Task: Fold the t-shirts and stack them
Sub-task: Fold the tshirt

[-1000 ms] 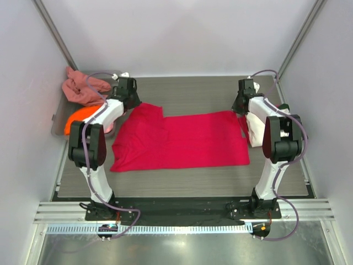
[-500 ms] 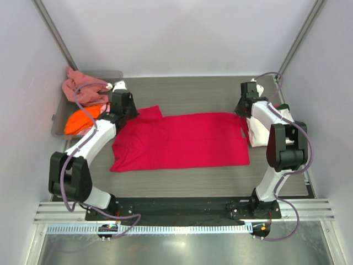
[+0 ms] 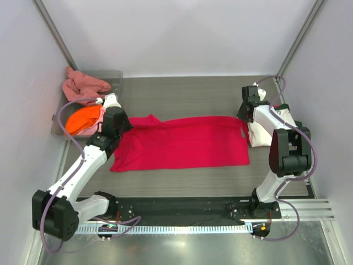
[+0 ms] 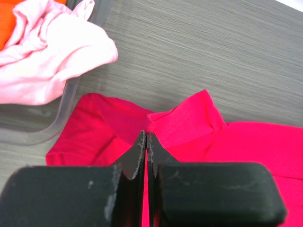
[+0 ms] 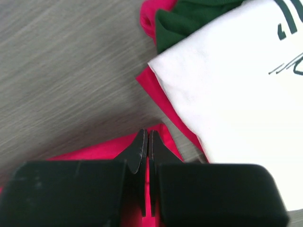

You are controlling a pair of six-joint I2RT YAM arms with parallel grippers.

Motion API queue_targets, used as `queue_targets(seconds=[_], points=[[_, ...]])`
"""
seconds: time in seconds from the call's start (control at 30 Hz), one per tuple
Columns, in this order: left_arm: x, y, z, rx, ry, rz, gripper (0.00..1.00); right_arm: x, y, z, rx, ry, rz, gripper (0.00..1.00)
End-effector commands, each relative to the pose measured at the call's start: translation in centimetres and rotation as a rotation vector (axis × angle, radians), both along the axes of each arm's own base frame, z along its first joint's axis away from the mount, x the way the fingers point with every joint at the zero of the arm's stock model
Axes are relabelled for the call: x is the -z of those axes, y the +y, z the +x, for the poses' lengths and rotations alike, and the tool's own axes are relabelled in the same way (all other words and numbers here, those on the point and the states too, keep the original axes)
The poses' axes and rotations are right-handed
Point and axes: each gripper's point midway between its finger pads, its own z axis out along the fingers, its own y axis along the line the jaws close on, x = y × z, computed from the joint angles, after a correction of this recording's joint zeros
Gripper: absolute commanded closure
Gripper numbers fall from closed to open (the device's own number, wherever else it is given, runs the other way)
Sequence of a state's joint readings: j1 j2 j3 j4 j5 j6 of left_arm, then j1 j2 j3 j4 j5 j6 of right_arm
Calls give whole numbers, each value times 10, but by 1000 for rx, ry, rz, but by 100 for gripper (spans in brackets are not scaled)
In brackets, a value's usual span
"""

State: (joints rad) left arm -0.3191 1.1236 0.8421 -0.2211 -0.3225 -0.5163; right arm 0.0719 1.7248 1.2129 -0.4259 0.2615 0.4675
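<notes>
A crimson-red t-shirt (image 3: 182, 144) lies spread across the middle of the table. My left gripper (image 3: 126, 127) is shut on the shirt's far left edge, beside a folded-up flap (image 4: 182, 120); red cloth shows between the fingertips (image 4: 146, 138). My right gripper (image 3: 243, 116) is shut on the shirt's far right corner (image 5: 163, 135). A folded cream t-shirt with dark print (image 3: 256, 131) (image 5: 236, 94) lies at the right on a dark green one (image 5: 189, 16). Salmon-pink (image 3: 83, 86), orange (image 3: 83, 119) and light pink (image 4: 47, 61) t-shirts lie crumpled at the left.
A clear grey plastic bin (image 3: 116, 75) at the far left holds the crumpled shirts, and its wall (image 4: 61, 113) stands close to the left gripper. White walls enclose the table on three sides. The arm bases sit at the near edge.
My left gripper has drawn the red shirt's far left edge toward the near side, away from the bin's far end. The right gripper has barely shifted.
</notes>
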Motion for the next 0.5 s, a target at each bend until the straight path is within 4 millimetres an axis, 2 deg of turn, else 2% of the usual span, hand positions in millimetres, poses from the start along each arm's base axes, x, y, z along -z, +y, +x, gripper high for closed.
queue_targets(seconds=[0.0,0.03,0.27,0.4,0.43,0.47], points=[[-16,6,-9,-40,-67,3,100,-27,-6,-1,21,-70,-25,99],[-22,6,-13,-40,-84,-4,100,-26,-6,-2,22,-69,-24,99],[-12,6,-42,-32,-64,-14,100,-31,-9,-14,35,-91,-31,99],[0,4,-60,-13,-27,-22,100,-26,-10,-26,38,-99,-32,99],[9,5,-64,-10,-7,-17,100,-28,-11,-28,42,-112,-31,99],[10,6,-69,-13,-11,-31,100,-19,-11,-35,43,-96,-34,99]])
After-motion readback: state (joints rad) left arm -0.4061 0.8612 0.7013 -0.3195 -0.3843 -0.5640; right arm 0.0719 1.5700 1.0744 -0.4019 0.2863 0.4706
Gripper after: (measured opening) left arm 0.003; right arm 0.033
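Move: The red t-shirt's far edge is already pinched in both hands. Its near edge lies about 18 cm straight back of the left hand and some 15 cm lower; the pink cloth in the bin is roughly 16 cm to that hand's left, 5 cm farther out and 8 cm lower. For the right hand the near right corner is about 22 cm straight back and 6 cm lower, with the folded white shirt around 15 cm to the right, 2 cm nearer the base and 5 cm lower. The red t-shirt's far edge, still pinched at both ends, is drawn back over the body towards the near edge. The left hand leads, going back about 5.5 cm almost level; the right follows by about 3 cm, dipping slightly, then rising a little over 1 cm. Both grippers stay shut and hardly turn. ##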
